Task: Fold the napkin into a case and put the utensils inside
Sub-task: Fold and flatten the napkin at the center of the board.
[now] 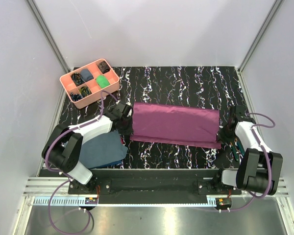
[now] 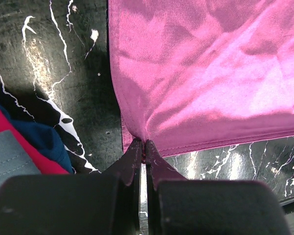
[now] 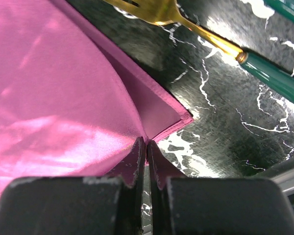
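The plum-purple napkin [image 1: 176,122] lies across the middle of the table as a wide rectangle, folded over in two layers. My left gripper [image 1: 130,129] is shut on its near left corner [image 2: 145,143], and the cloth [image 2: 201,73] puckers at the fingertips. At the near right corner my right gripper [image 1: 220,133] is shut too [image 3: 146,141], with both layers of the napkin [image 3: 54,98] meeting at its tips. The utensils [image 1: 235,148] lie just right of the napkin; a golden fork [image 3: 157,10] with a dark green handle [image 3: 274,76] shows there. No case is in view.
A pink compartment tray [image 1: 90,82] with small items stands at the back left. A slate-blue cloth [image 1: 103,149] and a red cloth [image 2: 10,134] lie under my left arm at the near left. White walls close in the table on three sides.
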`<state>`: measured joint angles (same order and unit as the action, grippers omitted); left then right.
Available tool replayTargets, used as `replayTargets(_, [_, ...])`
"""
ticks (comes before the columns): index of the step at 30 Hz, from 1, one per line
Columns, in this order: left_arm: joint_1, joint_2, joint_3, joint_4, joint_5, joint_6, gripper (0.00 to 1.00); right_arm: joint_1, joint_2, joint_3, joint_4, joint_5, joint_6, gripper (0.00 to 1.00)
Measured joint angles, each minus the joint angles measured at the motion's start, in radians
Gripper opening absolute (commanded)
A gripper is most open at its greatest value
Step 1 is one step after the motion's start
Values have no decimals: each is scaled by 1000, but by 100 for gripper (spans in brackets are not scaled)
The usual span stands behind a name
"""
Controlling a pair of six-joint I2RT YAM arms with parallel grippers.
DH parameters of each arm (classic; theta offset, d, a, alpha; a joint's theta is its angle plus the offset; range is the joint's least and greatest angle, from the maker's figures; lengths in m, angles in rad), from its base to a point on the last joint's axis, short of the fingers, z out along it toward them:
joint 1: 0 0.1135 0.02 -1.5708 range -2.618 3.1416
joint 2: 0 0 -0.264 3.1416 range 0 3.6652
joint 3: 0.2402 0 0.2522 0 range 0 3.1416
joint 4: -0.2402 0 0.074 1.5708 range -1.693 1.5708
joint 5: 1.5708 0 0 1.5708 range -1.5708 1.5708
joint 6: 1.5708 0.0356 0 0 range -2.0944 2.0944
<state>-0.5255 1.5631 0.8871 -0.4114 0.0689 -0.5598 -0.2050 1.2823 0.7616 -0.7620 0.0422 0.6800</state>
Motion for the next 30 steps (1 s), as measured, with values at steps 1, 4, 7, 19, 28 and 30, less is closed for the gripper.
replayTargets(1, [0, 1, 0, 2, 0, 0, 0, 0, 11, -6, 0, 0, 5, 2])
replayTargets(4, [0, 9, 0, 3, 0, 1, 0, 0, 61, -16, 6, 0, 11, 2])
replayTargets(7, [0, 16, 0, 3, 0, 1, 0, 0, 105, -23, 18, 0, 14, 3])
replayTargets(19, [0, 17, -1, 13, 3, 4, 21, 0, 103, -52, 59, 10, 21, 25])
replayTargets(28, [3, -53, -16, -28, -5, 20, 46, -5, -26, -52, 57, -11, -11, 100])
replayTargets(30, [4, -101, -10, -48, -4, 21, 46, -5, -108, -50, 54, -21, -16, 100])
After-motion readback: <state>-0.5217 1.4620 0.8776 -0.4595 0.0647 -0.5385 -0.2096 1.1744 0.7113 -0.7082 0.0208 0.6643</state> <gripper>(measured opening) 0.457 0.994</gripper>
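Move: Both grippers still pinch the folded-over flap at its near corners. The right near corner of the napkin's bottom layer lies about 3 cm to the right of the right gripper, 2 cm back and 3 cm below; the fork is some 8 cm right and 2 cm back, a green-handled utensil about 12 cm right and 2 cm back. For the left gripper the left near corner is about 1 cm left, 1 cm back and just below; the blue-grey cloth's middle is some 17 cm left and 4 cm back. Lower the right gripper about 3 cm and draw it back 1 cm to lay its flap corner down by the napkin's near right corner, while the left gripper keeps its pinch, easing down under 1 cm. Hold both there briefly, then open the right fingers wide and the left about halfway, let go, and start both upwards, some 3 to 4 cm, tilting the right fingers roughly 10 degrees forward. ##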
